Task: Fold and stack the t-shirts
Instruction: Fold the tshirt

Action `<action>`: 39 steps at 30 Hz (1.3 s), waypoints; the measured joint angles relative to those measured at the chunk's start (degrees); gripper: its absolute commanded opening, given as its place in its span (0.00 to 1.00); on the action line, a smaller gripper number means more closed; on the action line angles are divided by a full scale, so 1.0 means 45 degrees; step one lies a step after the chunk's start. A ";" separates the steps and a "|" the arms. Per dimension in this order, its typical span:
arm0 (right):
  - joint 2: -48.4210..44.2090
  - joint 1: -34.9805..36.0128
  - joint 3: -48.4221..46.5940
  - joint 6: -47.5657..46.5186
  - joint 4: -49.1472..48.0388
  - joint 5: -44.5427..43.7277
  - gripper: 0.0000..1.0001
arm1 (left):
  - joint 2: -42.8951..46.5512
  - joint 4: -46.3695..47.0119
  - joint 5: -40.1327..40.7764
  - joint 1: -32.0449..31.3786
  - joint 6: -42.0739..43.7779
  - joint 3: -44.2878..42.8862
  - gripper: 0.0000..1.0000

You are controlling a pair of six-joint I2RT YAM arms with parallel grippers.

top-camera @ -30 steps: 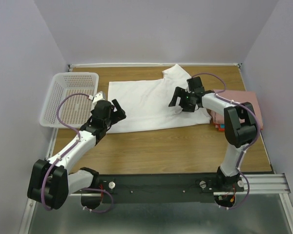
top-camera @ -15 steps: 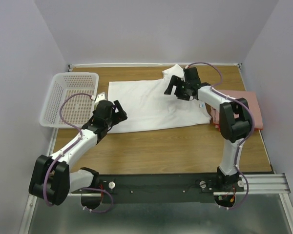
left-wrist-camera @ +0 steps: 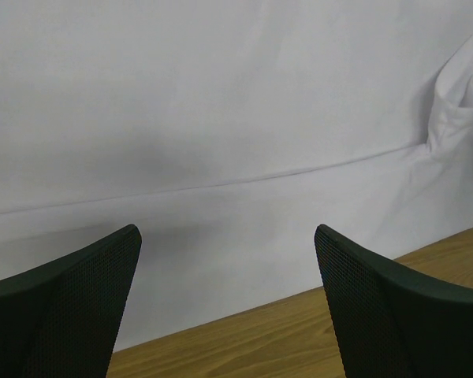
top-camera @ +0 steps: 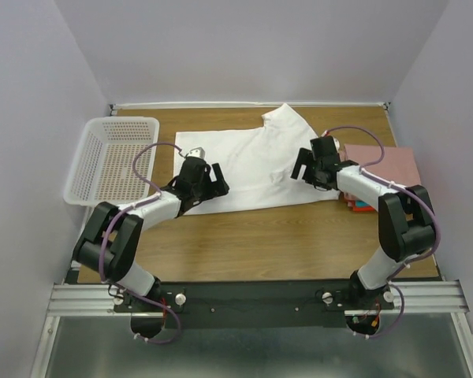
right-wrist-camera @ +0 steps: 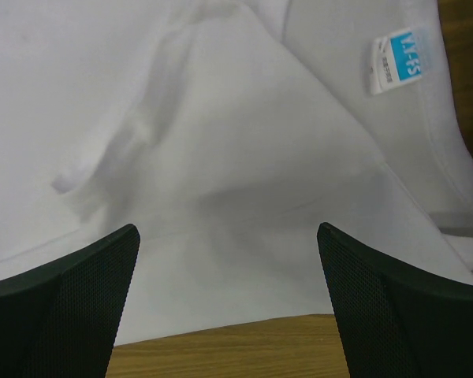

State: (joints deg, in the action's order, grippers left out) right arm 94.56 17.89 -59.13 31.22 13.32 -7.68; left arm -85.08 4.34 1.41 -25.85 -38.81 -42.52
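Note:
A plain white t-shirt (top-camera: 248,161) lies spread flat across the middle of the table, one sleeve bunched at the far edge. My left gripper (top-camera: 212,179) hovers open over its near hem; in the left wrist view (left-wrist-camera: 227,232) the gap frames white cloth and the wood below the hem. Over the shirt's near right corner stands my right gripper (top-camera: 303,168), open and empty (right-wrist-camera: 228,231), with the neck label (right-wrist-camera: 396,61) ahead. A folded dusty pink shirt (top-camera: 382,164) lies at the right, with thin red-orange (top-camera: 351,203) and blue (top-camera: 363,209) folded ones showing under its near edge.
A white perforated basket (top-camera: 114,157) sits at the far left of the wooden table (top-camera: 268,236). Purple walls close in the sides and back. The arm bases stand on a black rail (top-camera: 260,299) along the near edge.
My left gripper slid right along the shirt's near hem as its arm folded in. The right gripper swung out to the far collar, then came back to the near right corner. Both stayed open.

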 measured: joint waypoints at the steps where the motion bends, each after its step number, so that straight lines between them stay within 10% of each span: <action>1: 0.0078 0.0000 0.0165 -0.0010 0.0019 -0.0063 1.00 | -0.0369 0.0112 -0.0112 -0.0005 0.0000 0.0000 0.98; 11: -0.0112 -0.0058 0.1734 0.0039 -0.0049 -0.0053 1.00 | -0.0869 0.1219 -0.0442 -0.0155 -0.0262 0.0797 0.98; 27: -0.6771 -0.0049 0.6543 0.1642 0.1894 0.1836 1.00 | 0.5003 -0.1549 0.0243 -0.1627 -0.2958 0.4430 0.98; 39: -0.7626 -0.0049 0.3789 0.1447 0.2419 0.2395 1.00 | 0.4201 -0.4124 0.4148 -0.0500 -0.2123 -0.0850 0.98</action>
State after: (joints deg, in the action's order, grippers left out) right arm 60.25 17.67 -42.09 37.74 24.21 3.09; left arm -66.17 -14.22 20.08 -28.10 -48.36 -46.35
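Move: The white t-shirt lies spread just under both open grippers, 3–4 cm below: its middle is about 11 cm right of the left hand and 4 cm ahead, and about 16 cm left of the right hand and 2 cm back. A bunched fold sits some 7 cm left of the right hand and 5 cm back; the sleeve sticks out about 20 cm ahead and 4 cm left. The folded stack is roughly 30 cm right, 4 cm back. Both hands sink 3–4 cm until the wide-open fingertips press on the t-shirt, then drag the cloth straight back towards the base together, about 11 cm with the left and 15 cm with the right. They then lift off; the left climbs some 12 cm while swinging forward and a little left, the right rises about 10 cm and moves slightly forward. Neither gripper closes. ##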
